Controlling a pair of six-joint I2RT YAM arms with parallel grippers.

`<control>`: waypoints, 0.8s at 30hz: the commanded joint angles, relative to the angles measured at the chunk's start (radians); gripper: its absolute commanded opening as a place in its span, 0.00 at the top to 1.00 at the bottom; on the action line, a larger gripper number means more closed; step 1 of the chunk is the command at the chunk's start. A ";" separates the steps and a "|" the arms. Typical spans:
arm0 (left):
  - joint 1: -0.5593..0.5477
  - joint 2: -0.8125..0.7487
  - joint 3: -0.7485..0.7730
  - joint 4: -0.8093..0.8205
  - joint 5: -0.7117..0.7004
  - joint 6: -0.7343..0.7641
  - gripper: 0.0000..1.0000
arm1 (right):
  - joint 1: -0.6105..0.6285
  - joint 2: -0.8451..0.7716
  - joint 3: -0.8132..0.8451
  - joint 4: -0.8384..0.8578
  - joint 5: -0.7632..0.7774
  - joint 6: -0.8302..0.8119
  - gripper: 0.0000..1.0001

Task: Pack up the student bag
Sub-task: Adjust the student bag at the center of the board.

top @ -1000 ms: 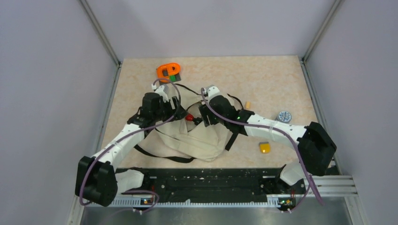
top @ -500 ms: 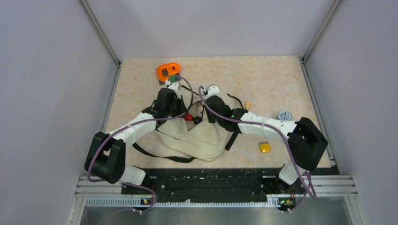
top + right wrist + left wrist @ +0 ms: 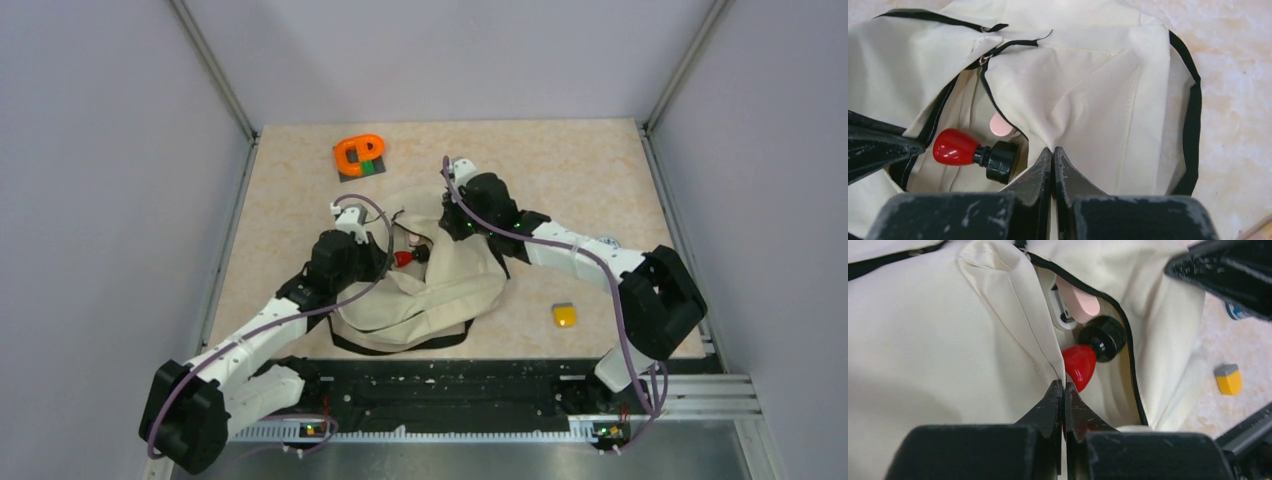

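Observation:
The student bag [image 3: 440, 295], beige with black zipper lines, lies in the middle of the table with its mouth held apart. My left gripper [image 3: 383, 260] is shut on the bag's fabric edge on the left side of the opening [image 3: 1064, 386]. On the opposite edge my right gripper [image 3: 448, 232] is shut as well, pinching the fabric [image 3: 1053, 151]. Inside the bag lie a red bulb with a black cap [image 3: 955, 146] and a pink item [image 3: 1000, 125]; the same red bulb [image 3: 1080, 362] sits just beyond my left fingertips.
An orange piece on a dark plate [image 3: 358, 153] stands at the far left of the table. A small yellow block [image 3: 564, 315] lies to the right of the bag, also in the left wrist view [image 3: 1228, 379]. Walls enclose the table on three sides.
Both grippers have gone from open to shut on the bag's opening edges. The left arm drew back toward the near left, the right arm moved farther back, and the mouth spread.

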 commanded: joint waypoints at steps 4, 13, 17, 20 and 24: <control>-0.044 -0.091 -0.106 0.116 0.037 -0.156 1.00 | -0.024 0.000 0.094 0.081 -0.067 -0.124 0.88; -0.047 -0.095 -0.123 0.146 0.019 -0.185 1.00 | 0.124 -0.073 0.039 0.052 0.227 -0.262 0.38; -0.049 -0.095 -0.139 0.164 0.012 -0.197 1.00 | 0.212 -0.077 0.012 0.044 0.344 -0.241 0.38; -0.050 -0.091 -0.142 0.167 0.017 -0.200 1.00 | 0.268 -0.079 -0.018 0.046 0.366 -0.239 0.40; -0.049 -0.092 -0.140 0.167 0.016 -0.199 1.00 | 0.312 -0.051 -0.009 -0.060 0.453 -0.140 0.41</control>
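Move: The student bag's opening lies between the hands, each already pinching one edge. The nearer stretch of its right edge, where the right hand is going, is about 5 cm back, 4 cm left and 3 cm below that hand; from the left hand it is some 8 cm right, 1 cm ahead and slightly lower. The red-and-black stamp inside sits about 3 cm back and 7 cm left of the right hand, the pink stapler about level and 7 cm left, both some 6 cm below. The right edge of the bag's opening comes free as the right hand opens to a bit over half and rises about 3 cm. Then that hand swings back and left by some 7 cm, towards the edge's nearer stretch, tilting its fingers up and rolling, and sinking a little at the end. The left edge stays pinched; the left hand draws it back and slightly down about 2.5 cm early on, then holds while rolling gently. ##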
